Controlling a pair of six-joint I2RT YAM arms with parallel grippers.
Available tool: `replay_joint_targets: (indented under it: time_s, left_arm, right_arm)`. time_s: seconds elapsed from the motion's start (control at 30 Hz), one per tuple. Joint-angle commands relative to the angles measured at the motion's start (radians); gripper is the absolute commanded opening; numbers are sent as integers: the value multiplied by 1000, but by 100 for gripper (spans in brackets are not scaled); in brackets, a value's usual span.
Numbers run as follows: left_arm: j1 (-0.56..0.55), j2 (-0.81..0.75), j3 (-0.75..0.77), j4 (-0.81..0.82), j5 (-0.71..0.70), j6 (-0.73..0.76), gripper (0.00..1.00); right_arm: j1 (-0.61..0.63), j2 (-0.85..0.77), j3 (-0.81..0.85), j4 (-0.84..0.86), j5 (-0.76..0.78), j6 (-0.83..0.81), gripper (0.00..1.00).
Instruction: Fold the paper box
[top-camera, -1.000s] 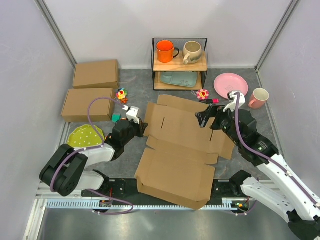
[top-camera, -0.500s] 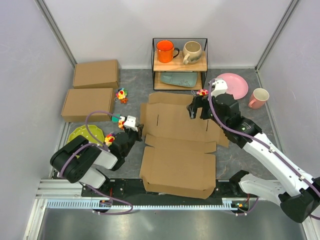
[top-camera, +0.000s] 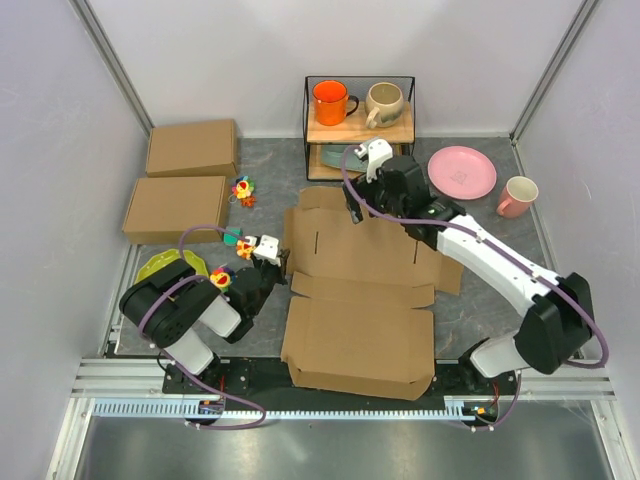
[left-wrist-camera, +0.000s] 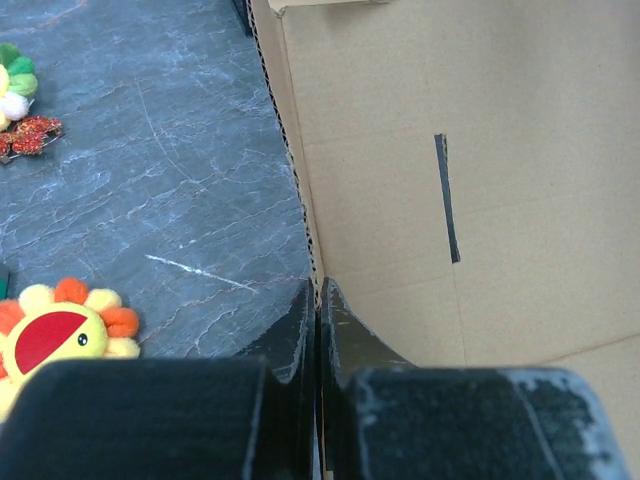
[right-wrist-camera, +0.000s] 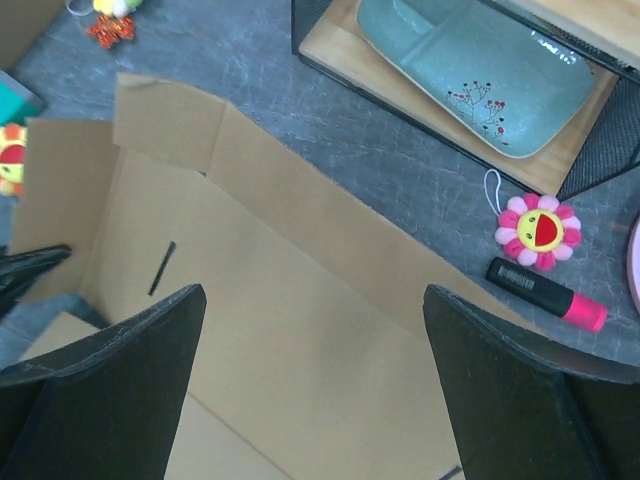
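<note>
The paper box (top-camera: 360, 290) is a large flat brown die-cut sheet with flaps and slits, spread across the middle of the table. My left gripper (top-camera: 281, 262) is at the sheet's left edge. In the left wrist view it (left-wrist-camera: 318, 300) is shut on that corrugated edge (left-wrist-camera: 300, 190), one finger on each face. My right gripper (top-camera: 352, 207) hovers over the sheet's far part by the shelf. In the right wrist view it (right-wrist-camera: 315, 295) is wide open, with the cardboard (right-wrist-camera: 250, 260) below it.
Two closed brown boxes (top-camera: 192, 148) (top-camera: 175, 208) lie at the far left. A wire shelf (top-camera: 358, 125) with two mugs and a teal tray (right-wrist-camera: 470, 70) stands behind the sheet. A pink plate (top-camera: 462, 171), a pink mug (top-camera: 518, 196), a green dotted plate (top-camera: 165, 268), flower toys (top-camera: 243, 189) and a pink marker (right-wrist-camera: 545, 295) lie around.
My right arm has swung from the sheet's right side to over its far edge near the shelf. The sheet has turned square and lies flatter. My left gripper has stayed in place, still shut.
</note>
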Motion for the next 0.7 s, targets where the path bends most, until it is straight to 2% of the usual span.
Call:
replay_joint_targets:
  time_s: [0.0,0.17,0.3,0.43,0.67]
  left_arm:
    - [-14,25,-1,202,11,70,2]
    - [-19,83,-22,291,11,80,2]
    - [-28,115,-25,291,-10,64,2]
    - [-39,120,-31,291,-22,75,2]
    - [-39,106,-27,291,-41,80,2]
  right_arm:
    - [0,35,-44,204,2,-119,98]
    - [-5,147,14,225,-27,-206,98]
    - [-37,253,107,176,-82,-235,98]
    - [-64,278,109,192,-82,-237,98]
    - [-97,299,101,188,-194,-216,97]
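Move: The box's far flap lies about 18 cm ahead of the right gripper, 3 cm to its right and 21 cm below; the pink flower toy, some 22 cm ahead and 13 cm right, and the black-pink tube, 19 cm ahead and 16 cm right, are beyond its right end. The left side flap, 14 cm left and level with it, stands pinched in the left gripper, reaching 6 cm ahead of those fingers; from there the far flap is 24 cm ahead, 17 cm right. Keep the left gripper shut on the standing side flap and hold it there. Bring the wide-open right gripper forward and down in equal measure, about 7 cm each, over the back panel towards the far flap, rolling its left side down some 10 degrees, easing off at the end and still touching nothing that can be seen. ##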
